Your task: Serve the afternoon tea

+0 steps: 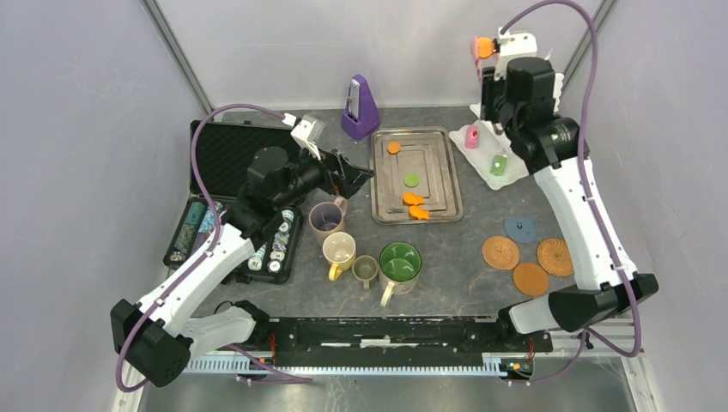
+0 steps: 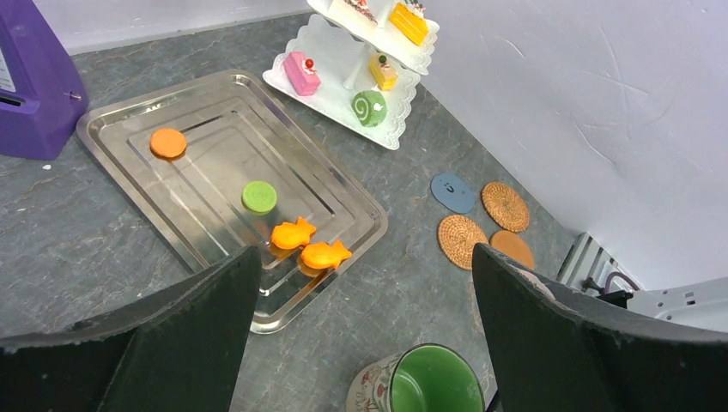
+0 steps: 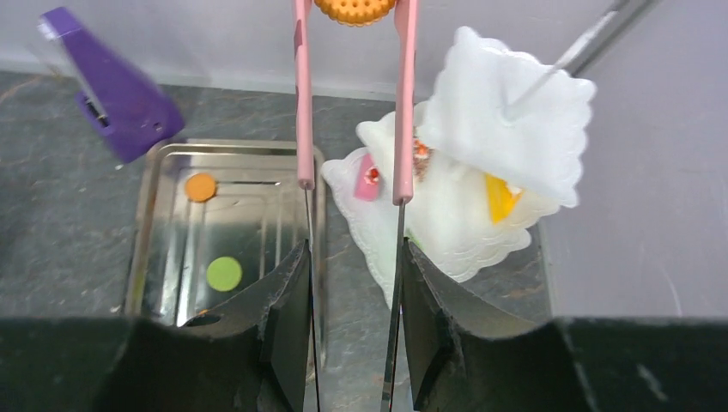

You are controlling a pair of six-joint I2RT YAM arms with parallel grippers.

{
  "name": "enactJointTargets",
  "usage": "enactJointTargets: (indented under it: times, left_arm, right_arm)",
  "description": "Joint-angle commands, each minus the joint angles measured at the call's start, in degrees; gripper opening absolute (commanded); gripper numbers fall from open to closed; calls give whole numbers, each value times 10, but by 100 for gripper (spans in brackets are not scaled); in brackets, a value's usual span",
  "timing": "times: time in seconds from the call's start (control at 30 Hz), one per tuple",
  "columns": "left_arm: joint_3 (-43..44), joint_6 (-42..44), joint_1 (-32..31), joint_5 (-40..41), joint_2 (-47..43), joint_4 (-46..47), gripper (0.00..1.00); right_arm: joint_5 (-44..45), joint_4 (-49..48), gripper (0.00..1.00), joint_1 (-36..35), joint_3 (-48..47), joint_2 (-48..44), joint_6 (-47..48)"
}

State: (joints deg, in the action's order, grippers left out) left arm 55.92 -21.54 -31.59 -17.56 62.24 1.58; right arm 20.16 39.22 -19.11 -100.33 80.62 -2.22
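Note:
My right gripper (image 3: 354,257) is shut on pink-tipped tongs (image 3: 302,103), raised high beside the white three-tier stand (image 3: 515,112). The tongs' tips pinch an orange round biscuit (image 3: 354,9), seen from the top camera as a biscuit (image 1: 485,47) above the stand (image 1: 494,167). On the steel tray (image 1: 382,142) lie an orange disc (image 1: 394,148), a green disc (image 1: 412,180) and two orange fish (image 1: 415,206). My left gripper (image 2: 365,266) hangs open and empty over the table just left of the tray, beyond the big green mug (image 2: 433,382). Mauve (image 1: 326,219), yellow (image 1: 339,251) and olive (image 1: 366,270) mugs stand close by.
A purple metronome (image 1: 360,107) stands behind the tray. An open black case (image 1: 223,163) with striped chips lies at the left under my left arm. Three cork coasters (image 1: 500,252) and a blue disc (image 1: 519,227) lie at the right front. Grey walls close in the sides.

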Motion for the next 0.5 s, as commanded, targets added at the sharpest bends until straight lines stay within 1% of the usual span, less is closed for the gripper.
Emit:
enactJointTargets:
  times: [0.0, 0.1, 0.17, 0.47]
  left_arm:
    - [18, 5, -4, 5, -6, 5, 98]
    - [17, 5, -9, 5, -7, 4, 98]
    - [17, 7, -13, 8, -6, 3, 98]
    - [19, 8, -16, 7, 0, 2, 99]
  right_arm:
    - [-17, 51, 32, 58, -60, 36, 8]
    - [-65, 60, 32, 98, -75, 46, 1]
    - [-79, 67, 32, 111, -79, 49, 1]
    - [-75, 69, 33, 150, -67, 57, 9]
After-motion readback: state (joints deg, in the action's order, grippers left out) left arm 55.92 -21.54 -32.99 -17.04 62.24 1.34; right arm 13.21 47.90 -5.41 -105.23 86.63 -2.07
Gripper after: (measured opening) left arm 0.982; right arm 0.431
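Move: The stand's empty top tier lies about 12 cm to the right of the right hand, some 8 cm ahead and 14 cm lower. The yellow cake on the middle tier is roughly 10 cm below the top tier and 2 cm farther right. The pink cake on the bottom tier is about 11 cm ahead of this hand, 3 cm right and 34 cm down. From the left hand the top tier is some 19 cm ahead, 38 cm right and 8 cm lower. Swing the right gripper about 7 cm to the right towards the stand's top tier, still pinching the pink tongs with the orange biscuit in their tips. As it swings, let it sink some 4 cm, tip about 10 degrees down and turn slightly clockwise, easing to a near stop. Don't loosen the grip on the tongs. ##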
